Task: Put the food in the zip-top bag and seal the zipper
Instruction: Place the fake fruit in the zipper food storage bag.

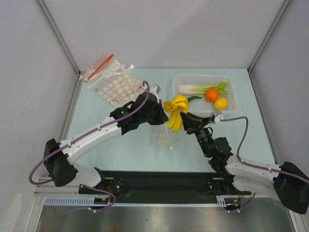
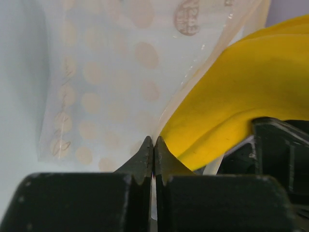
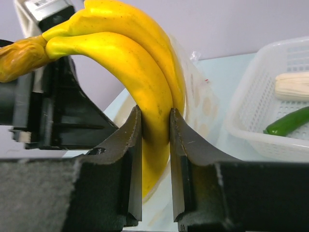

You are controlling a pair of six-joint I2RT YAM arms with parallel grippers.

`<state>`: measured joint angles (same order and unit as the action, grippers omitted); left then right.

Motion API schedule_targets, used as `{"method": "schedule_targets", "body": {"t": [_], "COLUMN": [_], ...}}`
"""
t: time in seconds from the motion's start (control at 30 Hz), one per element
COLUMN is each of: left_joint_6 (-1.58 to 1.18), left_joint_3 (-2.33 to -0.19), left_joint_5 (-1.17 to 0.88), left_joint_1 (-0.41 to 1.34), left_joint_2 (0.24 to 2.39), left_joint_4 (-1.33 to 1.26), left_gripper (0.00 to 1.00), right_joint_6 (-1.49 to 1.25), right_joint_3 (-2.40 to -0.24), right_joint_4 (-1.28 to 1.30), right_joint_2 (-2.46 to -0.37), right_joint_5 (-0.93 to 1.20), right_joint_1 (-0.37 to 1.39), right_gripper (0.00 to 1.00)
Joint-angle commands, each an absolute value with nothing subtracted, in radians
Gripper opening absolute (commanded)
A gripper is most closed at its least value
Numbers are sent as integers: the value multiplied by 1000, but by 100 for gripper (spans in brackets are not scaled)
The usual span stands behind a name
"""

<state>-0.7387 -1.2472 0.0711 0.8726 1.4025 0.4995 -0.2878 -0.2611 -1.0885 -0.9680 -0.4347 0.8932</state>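
Observation:
A bunch of yellow bananas (image 1: 175, 113) hangs at the middle of the table, its lower end in the mouth of the see-through dotted zip-top bag (image 1: 163, 138). My right gripper (image 3: 155, 121) is shut on one banana (image 3: 145, 77). My left gripper (image 2: 153, 145) is shut on the bag's (image 2: 120, 87) mouth edge, right beside the banana (image 2: 231, 96). The pale zipper (image 2: 212, 53) runs along that edge. The leek (image 1: 195, 89), orange (image 1: 211, 95), lemon (image 1: 221, 103) and dark green vegetable (image 1: 194, 98) lie in the basket.
The white mesh basket (image 1: 181, 79) stands at the back right, close behind the right gripper (image 1: 186, 123). A heap of spare dotted bags with red strips (image 1: 113, 79) lies at the back left. Grey walls close in the table on three sides.

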Motion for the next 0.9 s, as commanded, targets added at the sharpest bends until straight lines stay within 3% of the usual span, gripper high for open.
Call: {"method": "schedule_targets", "body": {"t": [0.0, 0.23, 0.33, 0.4, 0.53, 0.6, 0.67, 0.87], "left_joint_6": [-825, -893, -897, -896, -884, -876, -871, -854], "left_joint_3": [-1238, -1224, -1223, -1220, -1198, -1190, -1187, -1193], "left_joint_5": [-34, -80, -118, -139, -178, -193, -209, -238], "left_joint_1": [853, 784, 756, 752, 750, 750, 746, 738], "left_joint_2": [1328, 1284, 1276, 1270, 1264, 1272, 1278, 1281], "left_joint_4": [388, 336, 321, 310, 272, 258, 252, 247], "left_gripper": [0, 0, 0, 0, 0, 0, 0, 0], "right_joint_6": [-242, -198, -167, -155, -135, -130, -132, -143], "right_joint_3": [-258, -275, -284, -291, -325, -333, -341, -383], "right_joint_4": [-1221, -1196, -1198, -1186, -1121, -1097, -1077, -979], "right_joint_2": [-974, -989, -997, -996, -988, -991, -991, -997], "right_joint_5": [-532, -565, -554, -520, -479, -476, -476, -474], "right_joint_1": [907, 920, 933, 936, 946, 950, 953, 951], "right_gripper": [0, 0, 9, 22, 28, 35, 51, 66]}}
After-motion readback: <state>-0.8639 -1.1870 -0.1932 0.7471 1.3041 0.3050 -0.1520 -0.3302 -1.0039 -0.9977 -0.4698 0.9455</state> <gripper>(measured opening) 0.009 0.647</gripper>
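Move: The right gripper holds the bananas. The storage bag's mouth, whose rim the left gripper pinches, lies about 6 cm to that right hand's left, 1 cm back and 3 cm below. From the right hand the green pepper is roughly 16 cm ahead and 6 cm right, and the orange about 17 cm ahead and 16 cm right, both some 20 cm lower. From the left hand, the bananas are about 4 cm right, 2 cm ahead and 2 cm up. Raise the left gripper about 6 cm, keeping its pinch on the bag rim and tipping its fingers some 20 degrees closer to level, so the mouth comes up beside the bananas. Keep the right gripper nearly in place, easing slightly down and right, then about 2 cm back left towards the bag while its fingers open and let go of the bananas. ##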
